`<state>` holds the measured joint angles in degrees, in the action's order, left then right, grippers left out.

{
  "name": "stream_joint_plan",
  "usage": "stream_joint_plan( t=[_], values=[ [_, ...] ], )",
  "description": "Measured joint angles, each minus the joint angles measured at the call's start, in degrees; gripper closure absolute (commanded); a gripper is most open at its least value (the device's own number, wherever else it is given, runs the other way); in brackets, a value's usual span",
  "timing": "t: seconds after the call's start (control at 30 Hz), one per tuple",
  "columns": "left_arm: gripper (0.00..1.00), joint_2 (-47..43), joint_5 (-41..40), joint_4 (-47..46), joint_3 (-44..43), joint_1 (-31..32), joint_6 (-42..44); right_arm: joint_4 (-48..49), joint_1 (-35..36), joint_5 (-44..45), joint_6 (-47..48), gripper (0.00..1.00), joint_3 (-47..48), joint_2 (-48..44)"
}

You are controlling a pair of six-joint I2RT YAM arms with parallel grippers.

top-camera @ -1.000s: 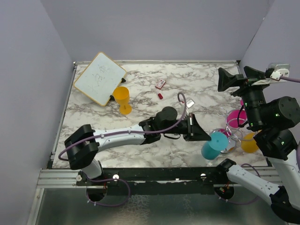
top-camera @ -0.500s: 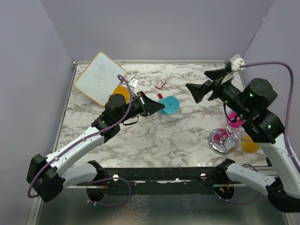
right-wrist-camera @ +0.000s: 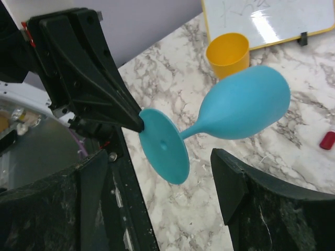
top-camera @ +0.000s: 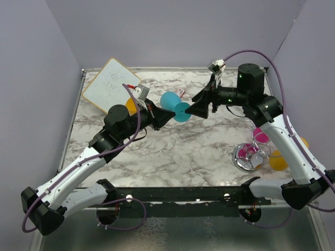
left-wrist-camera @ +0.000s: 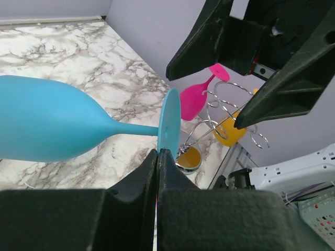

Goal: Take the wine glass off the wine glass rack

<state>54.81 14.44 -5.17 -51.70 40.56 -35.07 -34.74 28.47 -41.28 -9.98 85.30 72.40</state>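
The blue wine glass [top-camera: 172, 104] is held sideways in the air over the back middle of the table. My left gripper [top-camera: 168, 113] is shut on the rim of its foot; in the left wrist view [left-wrist-camera: 158, 151] the foot [left-wrist-camera: 168, 123] stands edge-on above the closed tips. My right gripper [top-camera: 198, 109] is open, pointing at the foot [right-wrist-camera: 165, 144] from the right, with a finger [right-wrist-camera: 225, 172] on each side of it. The wine glass rack [top-camera: 250, 156] stands at the right with a pink glass [top-camera: 261, 137] and a yellow glass [top-camera: 277, 160] on it.
A whiteboard [top-camera: 111, 86] leans at the back left. A yellow cup [right-wrist-camera: 227, 52] stands beside it, partly behind my left arm in the top view. A small pink card [top-camera: 179, 93] and a red piece [right-wrist-camera: 327, 140] lie on the marble.
My left arm has carried the blue glass from beside the rack to the back middle and raised it. My right arm has swung left, its open jaws now at the glass's foot.
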Motion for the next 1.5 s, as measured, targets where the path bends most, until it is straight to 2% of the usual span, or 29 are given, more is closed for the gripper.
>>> stream_joint_plan(
  t=[0.1, 0.23, 0.37, 0.57, 0.67, 0.7, 0.77, 0.83, 0.9, 0.93, 1.0, 1.17, 1.37, 1.5],
  values=[
    [1.00, -1.3, -0.1, 0.3, 0.1, 0.0, 1.4, 2.4, -1.8, -6.7, -1.1, 0.23, -3.0, -0.5],
    [1.00, -2.1, 0.2, 0.0, 0.1, 0.0, 2.0, 4.6, -2.1, -10.9, -1.5, 0.25, -6.4, -0.8],
    [1.00, -2.3, 2.1, -2.0, 0.7, 0.0, 1.8, 7.5, -2.2, -13.5, -2.0, 0.57, -9.2, -1.5],
    [1.00, -2.7, 5.5, -5.0, 1.7, 0.0, 1.1, 13.6, -2.2, -16.2, -3.3, 0.68, -13.4, -3.7],
    [1.00, -3.0, 7.1, -6.2, 1.8, 0.0, 1.0, 18.8, -2.3, -16.5, -5.0, 0.94, -17.4, -6.7],
    [1.00, -3.1, 7.7, -6.6, 1.8, 0.0, 1.0, 20.4, -2.3, -16.7, -5.6, 0.98, -18.4, -7.5],
    [1.00, -3.2, 8.8, -7.3, 1.8, 0.0, 1.1, 22.9, -2.3, -17.2, -6.9, 0.99, -19.6, -8.7],
    [0.73, -3.2, 9.3, -8.0, 1.7, 0.0, 1.5, 24.5, -2.4, -17.3, -7.6, 0.99, -20.2, -9.3],
    [0.38, -3.3, 9.4, -7.9, 1.6, 0.0, 2.2, 25.1, -2.4, -17.2, -7.3, 0.99, -20.3, -9.6],
    [0.28, -3.4, 9.5, -7.7, 1.6, 0.0, 2.7, 25.5, -2.4, -17.2, -6.7, 0.99, -20.4, -9.8],
    [0.17, -3.5, 9.3, -6.6, 1.6, 0.0, 3.6, 25.4, -2.4, -16.6, -4.3, 0.99, -20.4, -10.5],
    [0.10, -3.6, 7.8, -2.8, -0.2, 0.0, 4.6, 24.1, -2.4, -11.1, 10.2, 0.99, -22.5, -15.5],
    [0.06, -3.1, 4.9, 2.5, -5.4, 0.0, 4.1, 18.0, -1.5, -9.4, 48.2, 0.99, -33.6, -26.6],
    [0.05, -1.0, 1.8, 9.6, -12.1, 0.0, 3.1, 12.5, 4.2, -4.2, 67.5, 0.99, -42.2, -32.5]
  ],
)
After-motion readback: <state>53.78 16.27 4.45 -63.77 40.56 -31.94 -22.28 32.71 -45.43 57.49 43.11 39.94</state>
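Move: The left hand already pinches the edge of the blue wine glass's foot, with the foot's middle some 3 cm to its right and 1 cm ahead. From the open right hand, that foot's middle lies about 4 cm left, 1 cm back and 3 cm below. The yellow wine glass stands roughly 18 cm ahead of the left hand, 15 cm left and 25 cm below; the rack is about 30 cm right of the right hand, 5 cm back and 22 cm below. While the left hand still holds the blue glass by its foot and draws it back and up about 4–5 cm, the right hand eases back by a similar amount, sinking slightly at first, and closes its fingers on the foot's free edge. The left fingers then open wide, let go and rise another 3 cm or so, while the right hand keeps its pinch, sweeps down about 10 cm and slightly back and to the right, and turns some 65 degrees to swing the bowl upward. ##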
